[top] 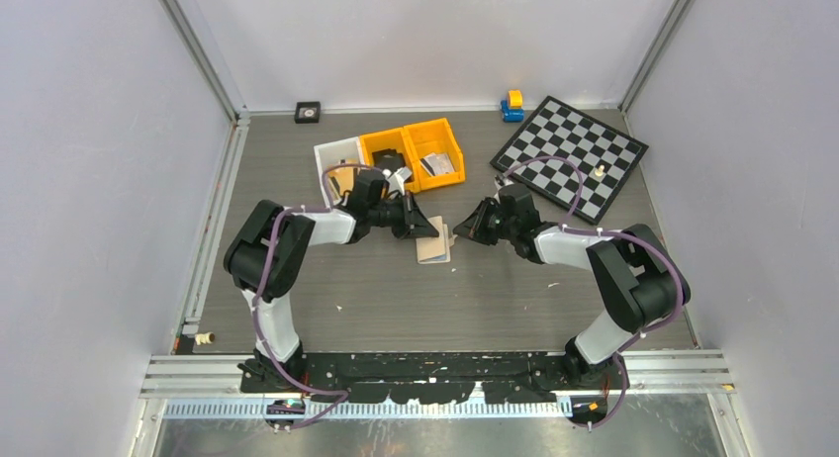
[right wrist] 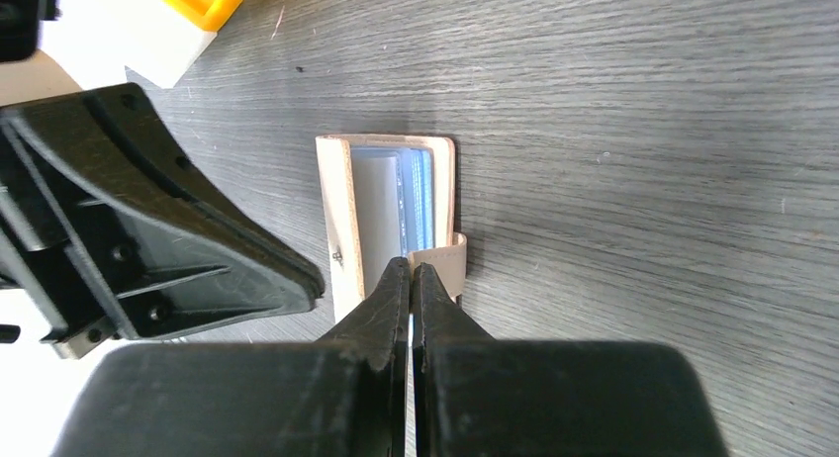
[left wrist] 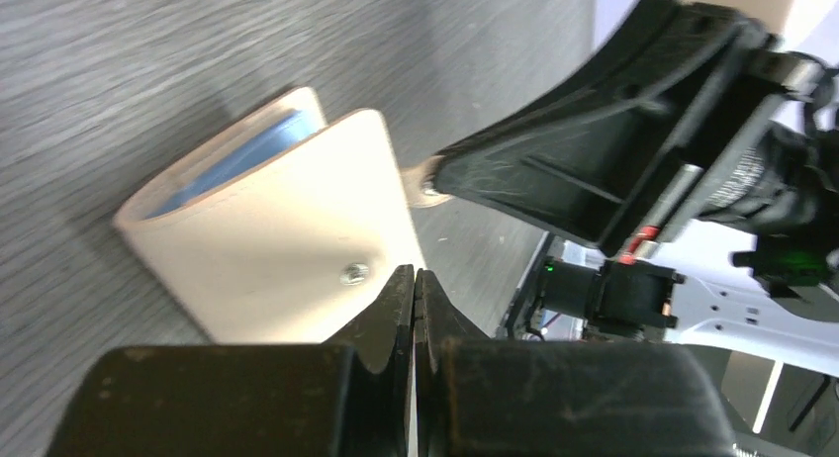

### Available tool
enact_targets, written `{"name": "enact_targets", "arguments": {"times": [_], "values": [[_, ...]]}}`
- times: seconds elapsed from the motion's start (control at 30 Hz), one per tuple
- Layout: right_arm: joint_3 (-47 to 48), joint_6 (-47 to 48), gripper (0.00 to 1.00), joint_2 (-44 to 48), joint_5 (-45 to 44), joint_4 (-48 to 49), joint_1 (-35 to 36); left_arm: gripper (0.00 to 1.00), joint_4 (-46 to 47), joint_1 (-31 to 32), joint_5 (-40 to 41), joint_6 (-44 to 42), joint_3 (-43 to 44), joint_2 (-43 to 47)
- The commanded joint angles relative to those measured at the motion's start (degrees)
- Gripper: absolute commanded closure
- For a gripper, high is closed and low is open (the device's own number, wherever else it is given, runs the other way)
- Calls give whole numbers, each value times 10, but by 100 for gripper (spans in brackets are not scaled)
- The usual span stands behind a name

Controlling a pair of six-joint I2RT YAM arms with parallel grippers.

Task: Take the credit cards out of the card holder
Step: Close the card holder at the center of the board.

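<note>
The beige card holder (top: 433,249) lies on the dark table between both grippers, its cover partly lifted. The right wrist view looks into its open edge (right wrist: 341,190), where the pale grey-blue edges of the credit cards (right wrist: 396,195) stand inside. My right gripper (right wrist: 411,269) is shut, its tips pinching the snap strap (right wrist: 445,259). My left gripper (left wrist: 416,274) is shut too, tips against the cover (left wrist: 267,249) by the snap stud (left wrist: 353,273). From above, the left gripper (top: 423,227) and right gripper (top: 460,229) face each other.
Behind the holder stand two yellow bins (top: 411,152) and a white bin (top: 336,165) holding small items. A chessboard (top: 572,155) lies at the back right with a blue and yellow toy (top: 512,106) beyond it. A small black square (top: 308,111) sits by the back wall.
</note>
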State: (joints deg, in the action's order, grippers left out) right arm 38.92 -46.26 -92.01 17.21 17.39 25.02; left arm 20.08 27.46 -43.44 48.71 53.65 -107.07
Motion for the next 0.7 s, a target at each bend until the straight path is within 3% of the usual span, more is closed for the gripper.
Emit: {"name": "enact_targets", "arguments": {"times": [0.0,0.17,0.3,0.4,0.67], "values": [[19,5,99,-6,10,18,1,100,-94,-4,29,-35,17,-35],[18,5,97,-5,9,19,1,100,-100,-5,43,-32,35,-80],[15,5,76,1,11,24,1,100,-105,-5,48,-35,40,-90],[9,9,68,19,13,27,1,100,-96,-5,46,-32,35,-82],[0,29,67,91,22,21,10,100,-77,-5,27,-46,3,31]]}}
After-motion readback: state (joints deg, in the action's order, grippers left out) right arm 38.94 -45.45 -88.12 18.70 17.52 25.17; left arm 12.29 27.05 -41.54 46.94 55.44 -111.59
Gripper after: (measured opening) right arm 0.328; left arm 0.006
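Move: The card holder lies right under the left hand, its middle about 6 cm below, 1 cm back and 1 cm left. Its strap sticks out about 4 cm to that hand's right, 1 cm back and 5 cm lower, its tip pinched in the right fingers. From the right hand the holder's middle is about 5 cm left, 1 cm back and 2 cm lower; the right-hand orange bin is some 19 cm ahead, 5 cm left. Left's shut fingers sink about 5 cm onto the gaping cover; right opens, lets go the strap, rises 3 cm. ##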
